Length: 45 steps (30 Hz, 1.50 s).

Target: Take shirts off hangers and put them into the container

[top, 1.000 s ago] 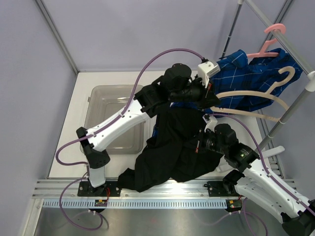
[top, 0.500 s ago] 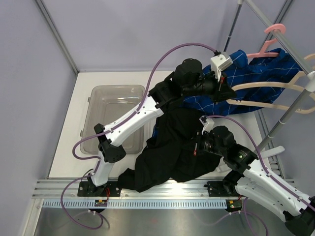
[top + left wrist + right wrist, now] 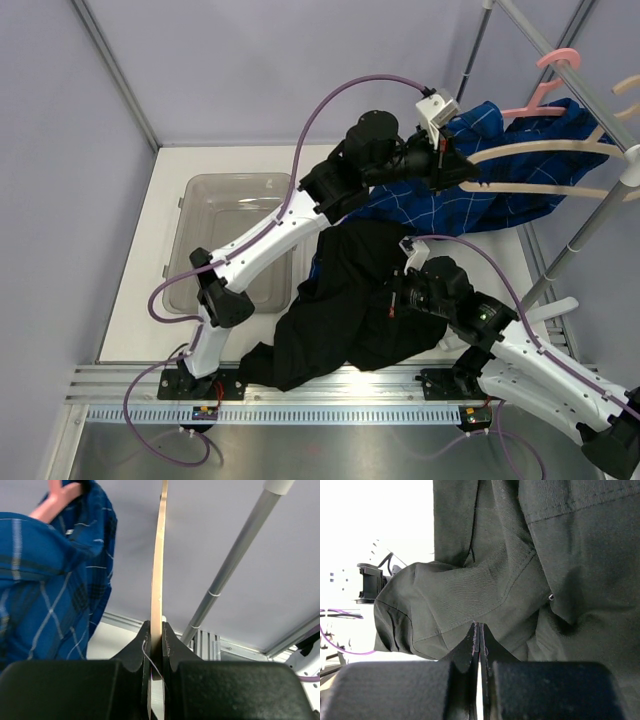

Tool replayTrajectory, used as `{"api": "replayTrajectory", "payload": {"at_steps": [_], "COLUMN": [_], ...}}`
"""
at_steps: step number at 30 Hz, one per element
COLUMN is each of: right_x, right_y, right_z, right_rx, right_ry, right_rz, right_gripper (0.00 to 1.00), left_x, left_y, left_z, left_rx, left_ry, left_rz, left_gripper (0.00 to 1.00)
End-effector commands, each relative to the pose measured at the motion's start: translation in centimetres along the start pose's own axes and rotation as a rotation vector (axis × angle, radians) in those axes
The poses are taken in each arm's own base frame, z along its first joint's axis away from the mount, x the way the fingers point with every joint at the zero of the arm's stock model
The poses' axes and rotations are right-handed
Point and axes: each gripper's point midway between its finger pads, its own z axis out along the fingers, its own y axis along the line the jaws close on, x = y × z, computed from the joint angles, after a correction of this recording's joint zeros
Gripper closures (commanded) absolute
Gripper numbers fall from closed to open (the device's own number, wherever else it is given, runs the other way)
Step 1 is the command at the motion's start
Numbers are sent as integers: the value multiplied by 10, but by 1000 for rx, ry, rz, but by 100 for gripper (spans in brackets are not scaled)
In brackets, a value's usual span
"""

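Observation:
My left gripper [image 3: 462,172] is raised at the back right and shut on one end of the bare beige hanger [image 3: 550,147], which reaches toward the rack. In the left wrist view the jaws [image 3: 156,626] clamp the hanger's thin edge [image 3: 159,555]. Beside it the blue checked shirt [image 3: 480,205] hangs on the pink hanger [image 3: 553,78]. The black shirt [image 3: 345,300] lies crumpled on the table, its left edge by the container [image 3: 200,215]. My right gripper [image 3: 400,292] is shut, its tips [image 3: 478,626] above the black cloth [image 3: 520,555].
The grey rack pole [image 3: 590,225] slants across the right side and passes close behind the beige hanger [image 3: 235,565]. Purple cables loop over both arms. The enclosure's walls close off the left and the back.
My left gripper has carried the beige hanger up and to the right, toward the rack pole. The black shirt has stayed put, and my right gripper has barely shifted.

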Motion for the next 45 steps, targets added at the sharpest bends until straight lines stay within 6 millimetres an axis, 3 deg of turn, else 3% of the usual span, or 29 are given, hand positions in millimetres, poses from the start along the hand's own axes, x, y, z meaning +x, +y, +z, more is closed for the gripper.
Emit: {"api": "replayTrajectory", "payload": {"at_steps": [1, 16, 17, 19, 25, 28, 30, 31, 32, 33, 34, 35, 37, 38, 40, 41, 42, 44, 45], "right_x": [-13, -14, -14, -14, -16, -17, -17, -17, -18, -19, -19, -20, -22, -22, -24, -24, -23, -23, -22], "right_y": [10, 14, 14, 14, 15, 10, 3, -1, -2, -2, -2, -2, 2, 2, 5, 4, 3, 1, -3], "right_z": [2, 7, 7, 5, 0, -1, -2, -3, -4, -5, -5, -5, -5, -3, -4, -3, -4, -6, -7], "right_rx": [-23, -28, -27, -29, -26, 1, 35, 57, 67, 67, 69, 71, 57, 55, 49, 51, 59, 64, 77], "right_ry": [-49, -43, -42, -44, -58, -66, -69, -72, -77, -79, -79, -82, -87, -85, -88, -86, -84, -93, -98], "right_rz": [-27, -39, -41, -39, -49, -49, -55, -55, -55, -59, -62, -61, -62, -61, -61, -62, -61, -62, -61], "right_gripper": [100, 100, 100, 100, 100, 100, 99, 78, 67, 58, 41, 34, 30, 30, 28, 24, 18, 13, 9], "left_x": [-78, -62, -50, -54, -33, -20, -21, -16, -20, -19, -20, -21, -23, -25, -26, -22, -20, -13, 6], "left_y": [-24, -24, -19, -20, -2, 7, 8, 11, 13, 16, 17, 22, 25, 33, 29, 29, 24, 19, 21], "left_z": [-38, -69, -68, -78, -99, -104, -113, -116, -127, -133, -140, -157, -178, -192, -227, -239, -265, -288, -296], "left_rx": [29, -25, -38, -56, -145, -195, -222, -238, -282, -311, -334, -408, -480, -556, -631, -662, -706, -741, -756], "left_ry": [-189, -142, -120, -136, -108, -79, -84, -74, -75, -65, -57, -35, -23, -26, 8, 24, 39, 52, 91], "left_rz": [78, 97, 84, 90, 51, 43, 46, 44, 53, 57, 68, 79, 89, 98, 98, 95, 91, 63, 44], "left_gripper": [100, 100, 100, 100, 100, 85, 67, 61, 51, 47, 45, 44, 34, 23, 20, 10, 2, 1, 1]}}
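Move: The left hand still grips one end of the emptied wooden hanger, whose hook is already beyond the rack's rod. The spot on the rod where it will hang lies about 22 cm to the hand's right, 7 cm ahead and some 12 cm up, with the blue shirt's hanging part roughly 10 cm ahead, 12 cm to the right and 10 cm below. For the right hand, the crumpled black shirt's middle is about 9 cm to its left, about level fore and aft, and 14 cm below. The left hand draws the hanger left by about 9 cm to bring its hook back onto the rod, rising slightly and then dipping some 3 cm as if to set it down, then opens its fingers, lets go of the hanger's end and sweeps on left, faster, turning some 30 degrees counter-clockwise away from the rack. Near the end the right hand, staying almost in place over the black shirt, spreads its shut, empty fingers wide. ##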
